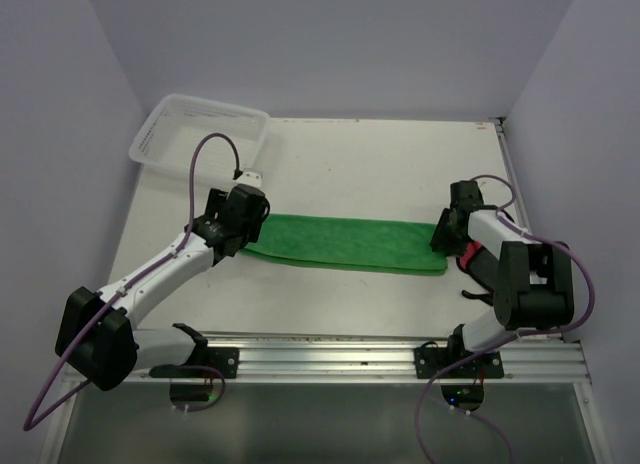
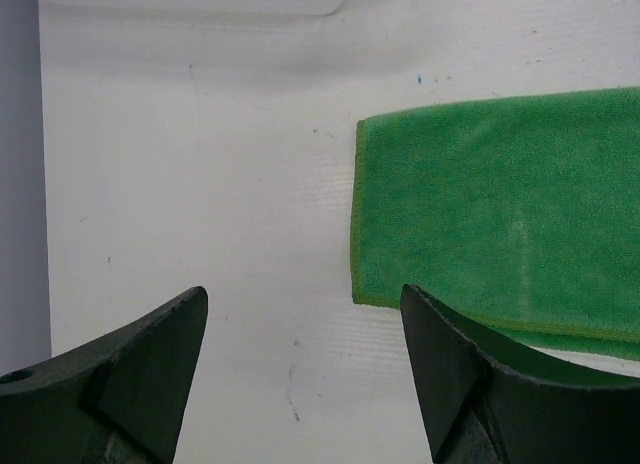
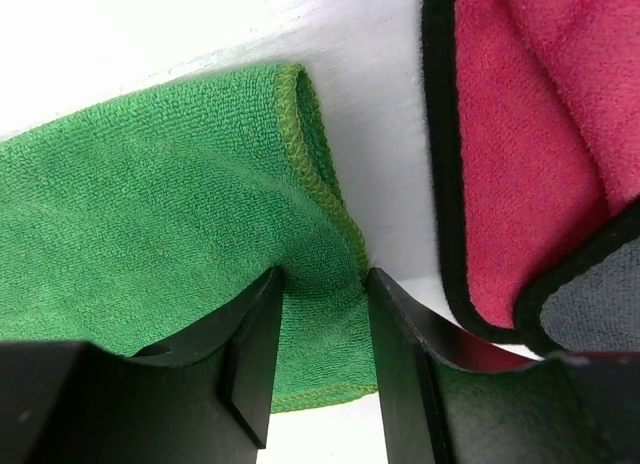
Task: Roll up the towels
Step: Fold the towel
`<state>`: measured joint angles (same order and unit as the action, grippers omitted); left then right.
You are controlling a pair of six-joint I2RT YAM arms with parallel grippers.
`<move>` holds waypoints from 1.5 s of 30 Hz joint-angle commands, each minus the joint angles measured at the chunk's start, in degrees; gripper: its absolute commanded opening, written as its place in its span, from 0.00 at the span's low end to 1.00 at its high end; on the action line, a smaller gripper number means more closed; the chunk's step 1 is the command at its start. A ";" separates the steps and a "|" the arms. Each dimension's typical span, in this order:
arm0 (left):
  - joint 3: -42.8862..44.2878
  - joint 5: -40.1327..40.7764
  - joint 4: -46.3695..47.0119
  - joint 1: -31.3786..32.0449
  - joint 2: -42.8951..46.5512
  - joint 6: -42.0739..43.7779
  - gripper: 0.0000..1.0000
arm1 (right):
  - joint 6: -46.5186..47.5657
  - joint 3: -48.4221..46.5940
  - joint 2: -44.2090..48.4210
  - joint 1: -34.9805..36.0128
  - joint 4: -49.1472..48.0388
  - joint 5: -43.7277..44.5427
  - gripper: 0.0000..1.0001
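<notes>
The green towel [image 1: 345, 242] lies flat as a long strip across the middle of the table. My left gripper [image 1: 248, 224] hovers at its left end, open and empty. In the left wrist view [image 2: 303, 306] bare table shows between its fingers and the towel's corner [image 2: 480, 204] lies just to the right. My right gripper [image 1: 441, 234] is at the towel's right end. In the right wrist view [image 3: 322, 284] its fingers are closing on a bunched fold of the green towel [image 3: 150, 234]. The red towel [image 3: 520, 164], with black edging and grey underside, lies crumpled just right of it, mostly hidden under the right arm [image 1: 470, 252].
A white mesh basket [image 1: 200, 134] stands at the back left corner, behind the left arm. A metal rail [image 1: 330, 349] runs along the table's near edge. Walls close in the table on the left, back and right.
</notes>
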<state>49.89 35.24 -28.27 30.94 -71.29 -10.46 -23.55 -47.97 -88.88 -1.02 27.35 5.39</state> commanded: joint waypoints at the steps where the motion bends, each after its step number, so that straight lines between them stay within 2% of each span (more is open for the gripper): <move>1: 0.65 1.14 2.70 0.26 0.01 -0.26 0.82 | -0.71 0.94 -1.03 0.14 -2.83 -0.02 0.41; 5: 0.56 0.97 2.52 0.26 -0.08 -0.26 0.82 | -0.18 0.68 -1.38 0.14 -2.66 -0.11 0.30; 10: 0.47 0.97 2.43 0.26 0.01 -0.35 0.82 | 0.17 -0.46 -0.59 0.14 -0.64 0.59 0.23; 18: 0.47 0.26 2.52 0.26 0.36 -0.53 0.82 | 0.52 -6.35 4.33 0.49 8.66 8.57 0.08; 20: 0.47 0.18 2.43 0.26 0.62 -0.53 0.82 | 0.79 -8.27 5.82 0.58 10.26 9.99 0.00; 26: 0.30 -0.26 2.43 0.26 1.50 -0.70 0.82 | 1.84 -12.40 10.21 0.58 14.74 14.03 0.00; 32: 0.21 -0.88 2.43 0.26 2.38 -0.70 0.82 | 4.39 -17.94 13.64 4.96 17.65 15.18 0.00; 39: 0.12 -1.49 2.61 0.26 3.17 -0.70 0.82 | 3.26 -23.66 11.81 17.34 19.49 12.64 0.00; 45: 0.03 -0.97 2.61 0.17 3.79 -0.79 0.82 | -1.40 -29.55 5.22 27.01 21.16 13.94 0.00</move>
<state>49.89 33.82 -27.90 30.94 -69.21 -10.46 -21.98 -73.93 -81.12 22.55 46.37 18.52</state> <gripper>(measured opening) 0.824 0.101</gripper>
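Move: The green towel's right end lies right under my right hand, about 1 cm below, with the strip stretching left to its other end, some 45 cm off. The red cloth is about 10 cm to the right and 2 cm nearer me; a black strap lies 8 cm right and 12 cm back. From my left hand, the towel's right end is roughly 50 cm right, about level fore-and-aft, and 12 cm below. I close my right fingers and pinch the towel's right end at the table, then lift it some 17 cm, drifting about 3 cm right on the way up. Late in the lift I swing about 13 cm left, over the strip and slightly forward, fingers tipping forward and turning counter-clockwise, still gripping. ##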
